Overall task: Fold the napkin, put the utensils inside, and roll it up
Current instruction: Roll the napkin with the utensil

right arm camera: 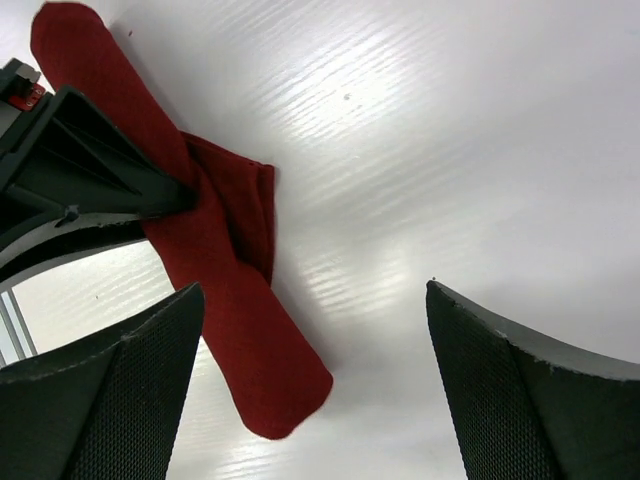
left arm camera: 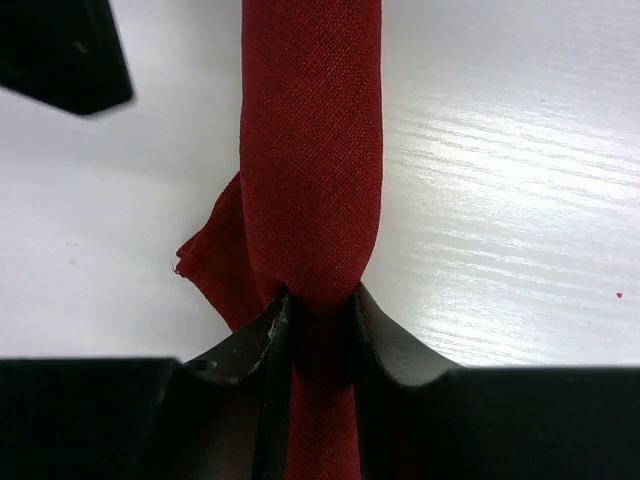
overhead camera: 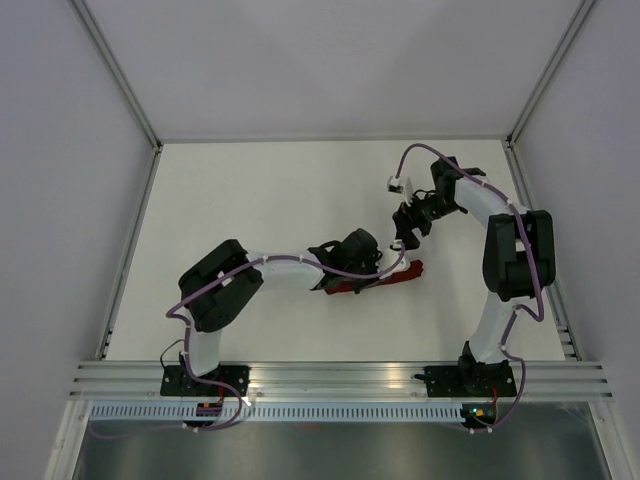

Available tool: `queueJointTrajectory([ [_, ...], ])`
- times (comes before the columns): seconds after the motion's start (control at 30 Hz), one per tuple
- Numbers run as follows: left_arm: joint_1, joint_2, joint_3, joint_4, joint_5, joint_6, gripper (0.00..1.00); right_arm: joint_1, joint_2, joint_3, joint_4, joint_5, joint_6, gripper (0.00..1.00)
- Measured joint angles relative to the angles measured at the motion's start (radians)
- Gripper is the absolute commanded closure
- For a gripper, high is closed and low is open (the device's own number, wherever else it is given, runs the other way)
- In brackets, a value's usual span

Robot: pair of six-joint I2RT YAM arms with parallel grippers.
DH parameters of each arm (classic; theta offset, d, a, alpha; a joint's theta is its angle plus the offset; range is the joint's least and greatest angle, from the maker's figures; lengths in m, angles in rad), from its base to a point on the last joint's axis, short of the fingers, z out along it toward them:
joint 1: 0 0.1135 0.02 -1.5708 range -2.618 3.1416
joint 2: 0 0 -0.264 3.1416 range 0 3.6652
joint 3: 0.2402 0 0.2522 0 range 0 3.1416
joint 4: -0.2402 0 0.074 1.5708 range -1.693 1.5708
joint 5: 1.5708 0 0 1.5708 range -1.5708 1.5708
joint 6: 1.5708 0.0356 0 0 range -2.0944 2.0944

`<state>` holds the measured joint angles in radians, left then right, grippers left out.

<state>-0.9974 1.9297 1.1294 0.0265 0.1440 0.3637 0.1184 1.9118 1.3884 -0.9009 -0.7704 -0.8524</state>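
Note:
The napkin (overhead camera: 398, 274) is a tight maroon roll lying on the white table, with a loose flap (left arm camera: 215, 260) sticking out on one side. My left gripper (overhead camera: 362, 262) is shut on the roll; in the left wrist view its fingers (left arm camera: 380, 330) pinch the cloth (left arm camera: 310, 150) from both sides. My right gripper (overhead camera: 407, 236) hovers just above the roll's right end, open, with nothing between its fingers (right arm camera: 500, 390). The roll's end (right arm camera: 265, 385) lies below, nearer the left finger. The utensils are out of view.
White enclosure walls stand to the left, right and back of the table (overhead camera: 270, 200). An aluminium rail (overhead camera: 340, 378) runs along the near edge by the arm bases. A dark part of the right gripper (left arm camera: 60, 50) shows in the left wrist view's top left corner.

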Motion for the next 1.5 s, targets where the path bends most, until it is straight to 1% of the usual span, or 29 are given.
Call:
queueJointTrajectory([
  [0.13,0.039,0.033,0.073,-0.085,0.098,-0.009,0.98,-0.079,-0.025,-0.002,0.001,-0.054,0.0,0.05],
  [0.23,0.082,0.063,0.131,-0.154,0.195,-0.022,0.98,-0.15,-0.107,-0.06,0.019,-0.09,-0.008,0.05],
  [0.3,0.112,0.09,0.176,-0.204,0.262,-0.029,0.98,-0.192,-0.199,-0.144,0.067,-0.095,-0.016,0.04],
  [0.37,0.142,0.122,0.226,-0.26,0.338,-0.036,0.97,-0.209,-0.297,-0.236,0.112,-0.095,-0.019,0.05],
  [0.5,0.193,0.198,0.338,-0.379,0.476,-0.043,0.96,-0.19,-0.509,-0.465,0.258,-0.087,-0.021,0.06],
  [0.63,0.228,0.27,0.436,-0.484,0.587,-0.045,0.94,-0.121,-0.656,-0.655,0.396,-0.029,-0.013,0.05],
  [0.8,0.258,0.326,0.498,-0.549,0.69,-0.046,0.91,0.074,-0.787,-0.831,0.587,0.113,-0.008,0.05],
  [0.9,0.266,0.353,0.529,-0.591,0.736,-0.047,0.89,0.177,-0.792,-0.868,0.658,0.19,-0.01,0.05],
  [1.03,0.267,0.378,0.555,-0.64,0.776,-0.048,0.84,0.267,-0.756,-0.873,0.733,0.269,-0.011,0.05],
  [1.2,0.266,0.393,0.573,-0.681,0.801,-0.054,0.76,0.336,-0.691,-0.874,0.782,0.336,-0.015,0.13],
  [1.3,0.266,0.398,0.581,-0.693,0.804,-0.06,0.73,0.359,-0.662,-0.874,0.789,0.356,-0.016,0.25],
  [1.33,0.266,0.398,0.583,-0.694,0.803,-0.061,0.69,0.364,-0.655,-0.874,0.789,0.36,-0.016,0.33],
  [1.4,0.266,0.398,0.583,-0.694,0.801,-0.068,0.66,0.368,-0.642,-0.874,0.789,0.367,-0.015,0.42],
  [1.43,0.266,0.398,0.583,-0.693,0.801,-0.072,0.65,0.368,-0.636,-0.874,0.789,0.37,-0.014,0.5],
  [1.5,0.266,0.397,0.581,-0.688,0.8,-0.086,0.64,0.369,-0.624,-0.872,0.789,0.376,-0.014,0.56],
])
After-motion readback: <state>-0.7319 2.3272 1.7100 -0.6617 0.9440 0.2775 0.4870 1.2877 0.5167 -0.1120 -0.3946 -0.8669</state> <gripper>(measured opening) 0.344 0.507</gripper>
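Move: The rolled napkin lies crosswise, with the left fingers already shut on its middle. Its free right end is roughly 10 cm to the right and 3 cm farther out from the left fingers. From the open right hand, the part it will grip is about 8 cm back, 3 cm left and 4 cm lower. That free end lies about 6 cm back and 2 cm right of the right hand, and the left gripper's fingertips are some 9 cm back and 8 cm left of it. The napkin roll stays pinched in the left fingers, which barely travel but turn it forward about its own length by some 50 degrees. The open right hand meanwhile arcs up about 4 cm and to the right, then swings back about 9 cm and down over the roll, coming left again. Tilting some 35 degrees to point more forward, it closes around the roll just right of the left fingers. ##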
